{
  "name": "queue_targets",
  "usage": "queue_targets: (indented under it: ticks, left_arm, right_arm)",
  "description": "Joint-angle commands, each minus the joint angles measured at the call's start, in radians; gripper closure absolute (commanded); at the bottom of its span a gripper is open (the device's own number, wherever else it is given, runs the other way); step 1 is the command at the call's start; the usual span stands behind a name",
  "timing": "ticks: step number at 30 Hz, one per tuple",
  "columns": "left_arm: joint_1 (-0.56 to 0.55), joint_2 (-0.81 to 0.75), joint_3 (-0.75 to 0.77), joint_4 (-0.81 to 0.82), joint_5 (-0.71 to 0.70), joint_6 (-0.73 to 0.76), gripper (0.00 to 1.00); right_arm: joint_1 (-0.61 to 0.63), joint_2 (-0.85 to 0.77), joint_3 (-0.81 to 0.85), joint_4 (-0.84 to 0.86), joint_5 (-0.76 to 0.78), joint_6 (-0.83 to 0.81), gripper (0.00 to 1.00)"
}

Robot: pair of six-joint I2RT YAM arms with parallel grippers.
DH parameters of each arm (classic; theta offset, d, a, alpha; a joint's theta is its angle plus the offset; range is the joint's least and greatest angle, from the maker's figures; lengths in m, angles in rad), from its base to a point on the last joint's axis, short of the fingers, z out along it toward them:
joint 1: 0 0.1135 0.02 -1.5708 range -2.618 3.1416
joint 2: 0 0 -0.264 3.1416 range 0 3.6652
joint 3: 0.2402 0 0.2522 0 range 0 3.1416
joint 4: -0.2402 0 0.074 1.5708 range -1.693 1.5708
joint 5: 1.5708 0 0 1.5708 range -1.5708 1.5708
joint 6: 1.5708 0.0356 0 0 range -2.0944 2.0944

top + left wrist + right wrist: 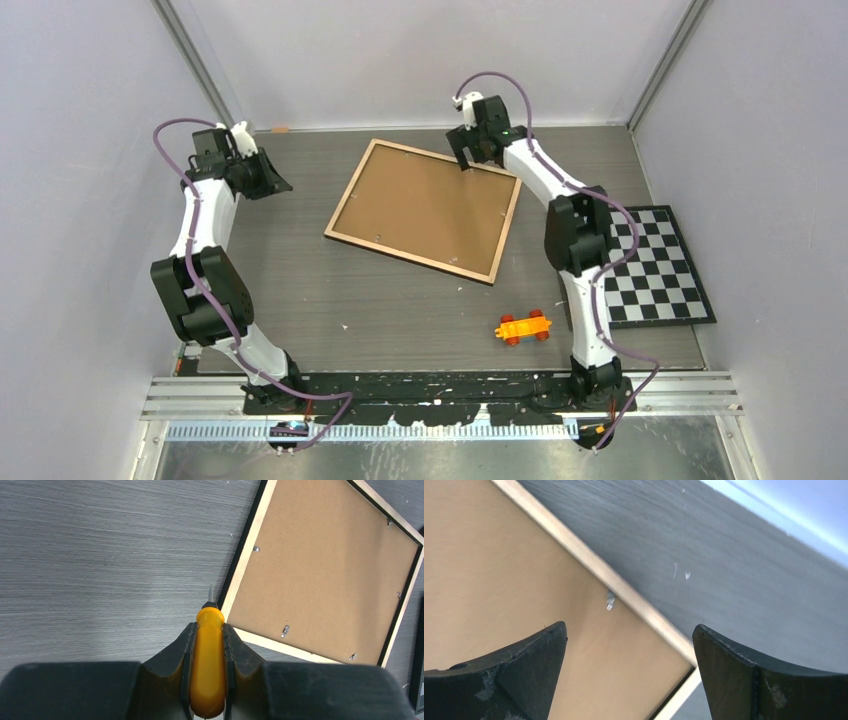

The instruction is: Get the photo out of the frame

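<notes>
The frame (425, 210) lies face down mid-table, its brown back board and light wooden rim up. The photo is hidden under the board. My left gripper (268, 178) is at the far left, apart from the frame. In the left wrist view it (209, 627) is shut on a yellow-handled screwdriver (209, 665), whose metal tip points near the frame's (320, 575) corner. Small metal tabs (285, 630) hold the board. My right gripper (468, 160) is open above the frame's far right corner. Its view shows the gripper (629, 635), the board (499, 580) and one tab (610, 600).
A black-and-white checkerboard mat (655, 265) lies at the right, partly under the right arm. An orange toy car (523, 327) sits near the front, right of centre. Grey walls close in the table on three sides.
</notes>
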Motion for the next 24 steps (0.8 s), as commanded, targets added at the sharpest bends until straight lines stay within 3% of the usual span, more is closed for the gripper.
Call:
queue_targets:
  ticks: [1,4,7,10,18,24]
  left_arm:
    - [0.004,-0.036,-0.006,0.051,0.014,-0.025,1.00]
    - [0.000,-0.031,-0.004,0.064,0.017,-0.036,1.00]
    - [-0.002,-0.024,-0.009,0.069,0.026,-0.045,1.00]
    - [-0.004,-0.024,-0.020,0.072,0.035,-0.040,1.00]
    - [-0.006,-0.050,-0.039,0.049,0.029,0.003,1.00]
    - [-0.006,-0.066,-0.053,0.049,0.025,0.003,1.00]
  right_arm:
    - [-0.017,-0.272,-0.137,-0.014,0.004,0.355,0.00]
    - [-0.072,-0.317,-0.180,-0.172,-0.060,0.527,0.04]
    - [-0.111,-0.410,-0.393,-0.147,-0.093,0.609,0.05]
    - [-0.125,-0.472,-0.524,-0.128,-0.091,0.633,0.07]
    - [-0.117,-0.503,-0.671,-0.139,-0.206,0.686,0.18]
    - [-0.082,-0.481,-0.734,-0.151,-0.194,0.687,0.23]
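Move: The right hand hangs open above the face-down photo frame's backing, near the far rail. The middle of the frame's right rail lies about 14 cm back, 8 cm to the right and 10 cm below; a metal clip on that rail sits some 10 cm back and 8 cm right. The toy car is roughly 39 cm back and 10 cm right, the chessboard 24 cm back and 38 cm right. From the left hand that rail lies about 51 cm to the right, 2 cm ahead and 17 cm below. Back towards the near half of the frame's right rail, the right hand swings in an arc of about 19 cm: it first lifts some 7 cm while veering right, then sinks to end about 5 cm lower than it began, drifting slightly left again. The wrist tips down some 30 degrees and turns clockwise about as much, its left side rising; the fingers narrow a little but stay wide, one either side of the rail above it, without visible contact. ##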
